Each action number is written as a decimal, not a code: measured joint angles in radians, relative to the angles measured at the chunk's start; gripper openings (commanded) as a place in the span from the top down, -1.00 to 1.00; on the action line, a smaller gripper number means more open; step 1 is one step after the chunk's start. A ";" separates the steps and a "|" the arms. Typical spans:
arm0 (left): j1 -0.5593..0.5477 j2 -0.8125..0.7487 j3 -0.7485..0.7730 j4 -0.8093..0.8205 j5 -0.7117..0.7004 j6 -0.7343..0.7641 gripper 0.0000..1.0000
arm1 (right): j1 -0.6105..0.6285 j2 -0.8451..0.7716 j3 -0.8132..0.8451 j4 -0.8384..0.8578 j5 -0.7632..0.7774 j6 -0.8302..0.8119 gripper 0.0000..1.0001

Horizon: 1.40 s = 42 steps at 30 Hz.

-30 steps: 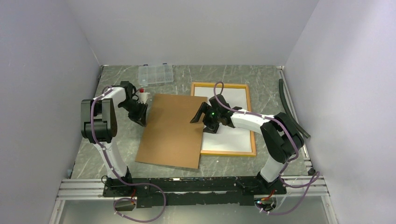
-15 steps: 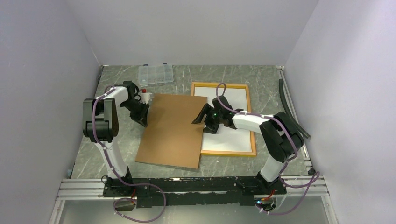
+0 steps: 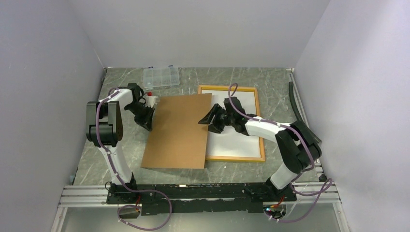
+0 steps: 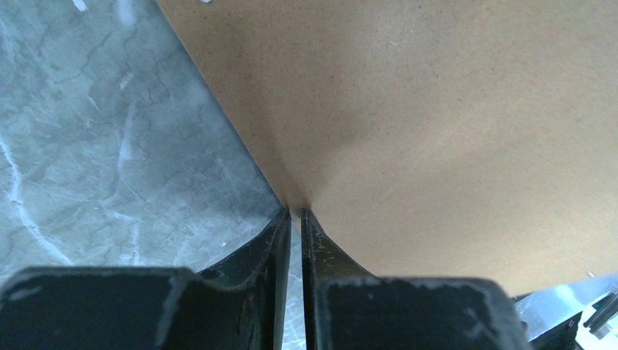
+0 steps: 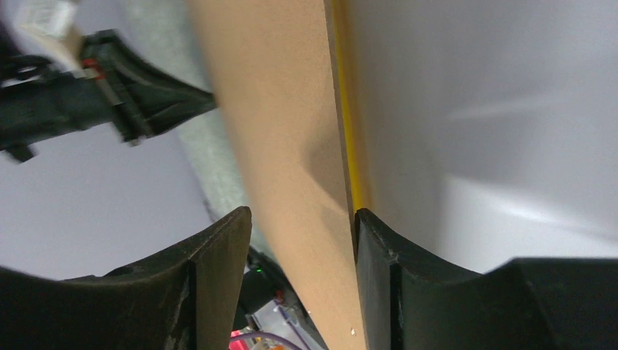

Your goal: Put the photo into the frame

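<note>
The frame (image 3: 236,158), thin yellow-orange border, lies flat right of centre, filled by a plain white surface (image 3: 241,137). The photo's printed picture shows nowhere. A brown backing board (image 3: 179,130) lies left of it, its right edge over the frame's left side. My left gripper (image 3: 146,123) is at the board's left edge. In the left wrist view its fingers (image 4: 295,213) stand nearly together, tips pinching that edge of the board (image 4: 437,109). My right gripper (image 3: 207,121) is open and straddles the board's (image 5: 284,109) right edge; the frame's yellow border (image 5: 344,95) runs beside one finger.
A clear plastic compartment box (image 3: 161,76) sits at the back left. A small white part with a red tip belongs to the left gripper. A black strip (image 3: 297,104) runs along the right wall. Walls enclose three sides.
The board has swung a little, its far right corner moving back and left. The right gripper's jaws have narrowed around the board's edge. The left gripper has closed slightly.
</note>
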 measured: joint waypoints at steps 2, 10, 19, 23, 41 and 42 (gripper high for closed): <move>0.000 0.000 0.003 -0.005 0.001 0.006 0.68 | 0.004 -0.022 0.000 0.055 -0.027 0.014 -0.05; -0.027 0.000 0.006 -0.014 0.047 0.018 0.65 | 0.055 -0.038 0.019 0.166 -0.119 0.033 0.34; -0.026 -0.072 0.058 -0.042 0.068 0.070 -0.80 | 0.059 -0.093 0.076 0.008 -0.070 0.010 1.00; -0.005 -0.305 0.161 -0.018 0.149 0.134 -0.89 | 0.061 -0.100 0.146 -0.058 -0.044 0.029 1.00; 0.002 -1.025 -0.004 -0.281 0.452 0.801 -0.82 | 0.005 -0.165 0.338 -0.145 0.071 0.356 1.00; 0.002 -1.041 -0.018 -0.296 0.456 0.843 -0.81 | 0.005 -0.165 0.340 -0.145 0.074 0.369 1.00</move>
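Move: The backing board slopes up from the left hand to the right: its middle is about 13 cm to the right hand's left, 1 cm back and 4 cm below, its near-side edge between those open fingers. The frame's middle is some 12 cm to the right hand's right, 1 cm ahead and 8 cm lower. The clear box is about 25 cm ahead of the right hand and 21 cm to its left, 7 cm lower. From the left hand, the board's middle is roughly 14 cm to the right, level with it fore and aft, and 3 cm higher. The backing board's right edge, already between the right fingers, is pinched as they close, the hand first edging about 4 cm left while rising, then lifting to some 20 cm up and easing forward. The left fingertips, at the board's left edge, nudge slightly right, then open wide and leave, that hand shooting up about 30 cm, then drawing back as its wrist tips strongly up and turns clockwise. ##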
